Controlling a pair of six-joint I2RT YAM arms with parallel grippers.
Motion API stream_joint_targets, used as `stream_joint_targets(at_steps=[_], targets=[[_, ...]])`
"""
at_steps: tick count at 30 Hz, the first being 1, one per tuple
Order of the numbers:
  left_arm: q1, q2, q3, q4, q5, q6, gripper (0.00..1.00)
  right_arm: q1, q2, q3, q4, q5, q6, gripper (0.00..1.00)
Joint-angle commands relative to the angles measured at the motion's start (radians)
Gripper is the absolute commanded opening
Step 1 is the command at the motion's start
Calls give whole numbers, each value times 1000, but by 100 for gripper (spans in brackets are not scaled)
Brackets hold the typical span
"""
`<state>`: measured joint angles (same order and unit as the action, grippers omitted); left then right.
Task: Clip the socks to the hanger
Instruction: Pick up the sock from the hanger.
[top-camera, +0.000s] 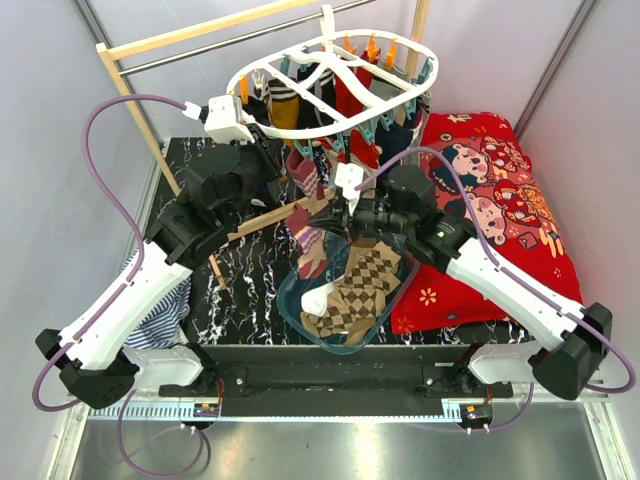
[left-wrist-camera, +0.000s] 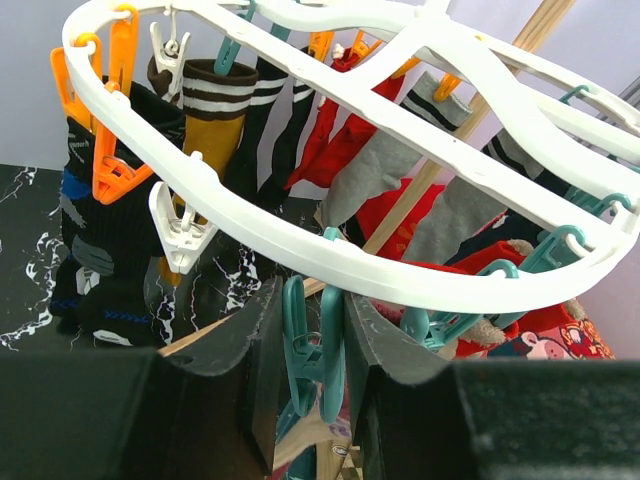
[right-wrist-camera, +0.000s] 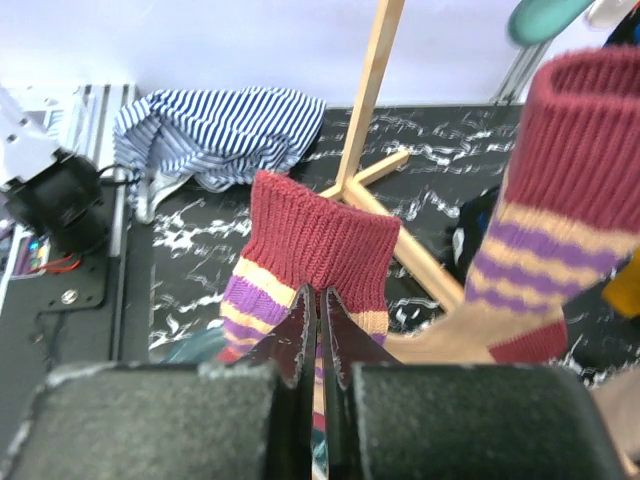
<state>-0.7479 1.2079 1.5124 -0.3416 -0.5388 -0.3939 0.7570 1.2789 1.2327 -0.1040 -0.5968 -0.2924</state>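
The white oval hanger (left-wrist-camera: 330, 255) hangs from the rod, with several socks clipped under it. Among them are a mustard one (left-wrist-camera: 215, 130) and a maroon striped one (right-wrist-camera: 575, 170). My left gripper (left-wrist-camera: 312, 300) is shut on a teal clip (left-wrist-camera: 318, 365) on the hanger's near rim (top-camera: 300, 133), and its pads squeeze the clip's handles. My right gripper (right-wrist-camera: 318, 295) is shut on the cuff of a second maroon sock with purple and yellow stripes (right-wrist-camera: 315, 235). It holds that sock (top-camera: 308, 250) up, just below the hanger. Tan argyle socks (top-camera: 360, 285) lie in the tub.
A clear bluish tub (top-camera: 300, 315) sits at the front centre. A red cartoon cushion (top-camera: 500, 200) lies on the right and a blue-white striped cloth (right-wrist-camera: 215, 130) on the left. The wooden rack (top-camera: 135, 95) and its foot (right-wrist-camera: 400, 235) stand behind and under the hanger.
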Motion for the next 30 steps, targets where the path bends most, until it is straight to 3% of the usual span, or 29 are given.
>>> stream_joint_targets(at_steps=[1,11,30], targets=[[-4,-37,25,76,-3,-14,0,8,43,63,173,-17,2,0],[-4,-51,6,89,8,-17,0,8,140,102,317,67,55,0],[-2,-54,-34,99,13,-23,0,7,171,131,398,180,113,0]])
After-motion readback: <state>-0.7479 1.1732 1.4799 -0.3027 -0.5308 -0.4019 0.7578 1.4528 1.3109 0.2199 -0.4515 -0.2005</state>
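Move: The teal clip I squeeze in my left hand has its lower end about 8 cm ahead of my right hand, 7 cm to its left and 6 cm above. The already hung striped sock's cuff is some 10 cm ahead, 3 cm left and 5 cm up; the red sock with white trim is roughly 14 cm ahead, 5 cm right, 3 cm up. From my left hand, the carried sock's cuff lies about 9 cm back, 8 cm right and 7 cm below. With the striped sock's cuff still pinched in my shut right fingers, I carry it forward about 6 cm towards the teal clip, bearing left at first and then climbing, each some 3 cm, while the fingertips tip up about 10 degrees and swing slightly clockwise. My left hand keeps squeezing the clip, easing up a good centimetre and partly back. ##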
